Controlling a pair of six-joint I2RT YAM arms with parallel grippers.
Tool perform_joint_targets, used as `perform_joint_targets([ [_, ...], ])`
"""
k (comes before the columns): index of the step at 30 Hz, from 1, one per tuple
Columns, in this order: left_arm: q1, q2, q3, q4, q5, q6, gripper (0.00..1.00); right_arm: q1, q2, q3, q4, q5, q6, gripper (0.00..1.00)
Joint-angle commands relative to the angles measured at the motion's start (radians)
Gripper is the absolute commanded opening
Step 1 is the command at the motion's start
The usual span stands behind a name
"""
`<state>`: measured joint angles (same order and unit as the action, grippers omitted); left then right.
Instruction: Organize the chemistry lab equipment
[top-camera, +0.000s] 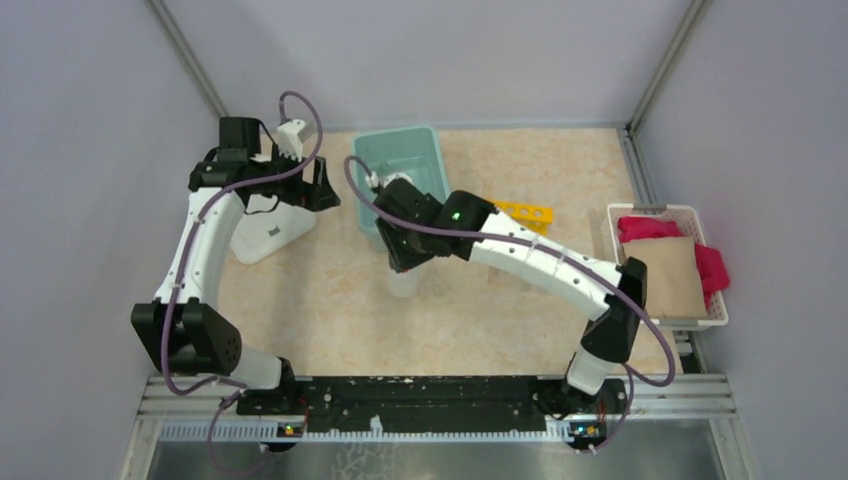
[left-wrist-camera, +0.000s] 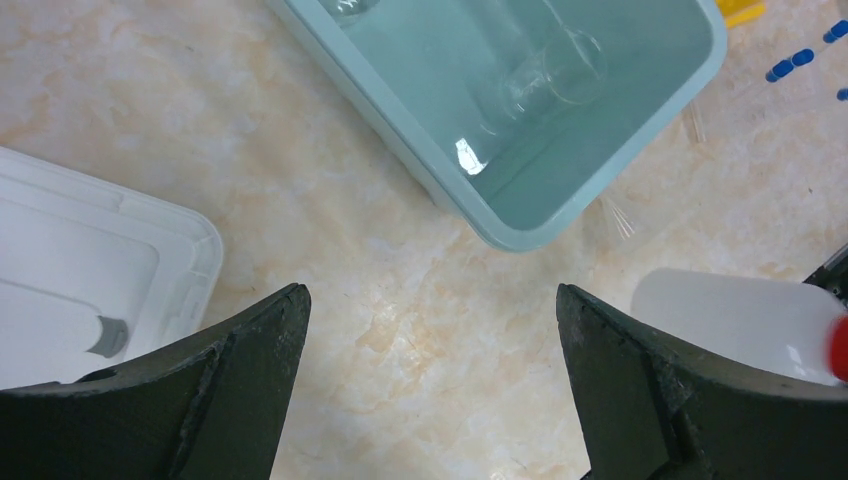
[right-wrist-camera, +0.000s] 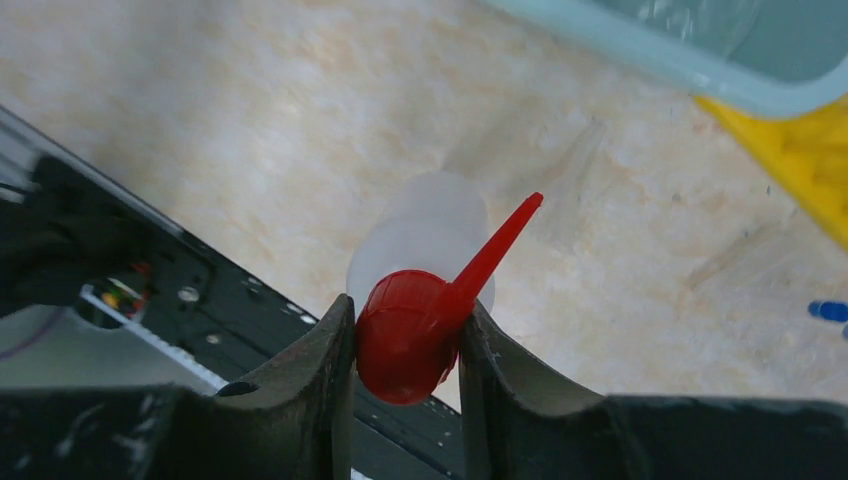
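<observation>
My right gripper (right-wrist-camera: 405, 335) is shut on the red cap of the translucent squeeze bottle (right-wrist-camera: 425, 235), whose pointed nozzle sticks out up and to the right. In the top view the bottle (top-camera: 403, 285) is held above the table just in front of the teal bin (top-camera: 405, 155), under the right gripper (top-camera: 403, 262). A clear glass cup (left-wrist-camera: 555, 75) lies inside the bin (left-wrist-camera: 520, 235). The yellow holed rack (top-camera: 525, 213) lies right of the bin. Blue-capped test tubes (left-wrist-camera: 785, 65) lie on the table near it. My left gripper (left-wrist-camera: 430, 300) hangs open over bare table, left of the bin.
A white container (top-camera: 270, 235) sits at the left, beside the left gripper. The white basket (top-camera: 668, 322) of pink and brown cloths stands at the right edge. The black rail with the arm bases runs along the near edge (right-wrist-camera: 250, 310).
</observation>
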<state>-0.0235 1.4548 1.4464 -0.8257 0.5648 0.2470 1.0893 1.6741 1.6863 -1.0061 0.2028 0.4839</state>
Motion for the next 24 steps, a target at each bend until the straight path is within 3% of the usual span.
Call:
perform_joint_targets([
  [1, 0.008, 0.034, 0.089, -0.087, -0.012, 0.061, 0.99, -0.04, -0.004, 0.32, -0.117, -0.003, -0.046, 0.03],
  [7, 0.017, 0.061, 0.118, -0.111, 0.021, 0.017, 0.99, -0.199, 0.133, 0.723, -0.209, 0.034, -0.106, 0.04],
  [10, 0.017, 0.05, 0.09, -0.08, 0.049, -0.024, 0.99, -0.267, 0.156, 0.709, -0.116, 0.109, -0.098, 0.04],
  [16, 0.016, 0.037, 0.045, -0.031, 0.069, -0.057, 0.99, -0.318, 0.19, 0.532, 0.195, 0.237, -0.158, 0.05],
  [24, 0.017, 0.043, 0.036, -0.018, 0.11, -0.077, 0.99, -0.359, 0.413, 0.621, 0.376, 0.265, -0.224, 0.04],
])
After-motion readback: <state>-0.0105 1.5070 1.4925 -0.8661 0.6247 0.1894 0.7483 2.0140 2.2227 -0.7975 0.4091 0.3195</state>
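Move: The green box, where the right gripper must take the held wash bottle, has its middle about 26 cm straight ahead of that hand and 15 cm lower. The glass beaker inside it is some 31 cm ahead and 4 cm left. The yellow rack lies about 17 cm ahead and 20 cm right of the hand, the blue-capped tubes 8 cm ahead and 22 cm right. From the left hand the box is roughly 10 cm ahead, 13 cm right. Keep the right fingers pinched on the red cap and swing the already lifted bottle up about 20 cm, then forward over the near wall of the green box, bowing a little right on the way. Past the top, carry on forward while sinking some 11 cm, with the fingers swung out to point more forward and the hand turned about 20 degrees clockwise. ##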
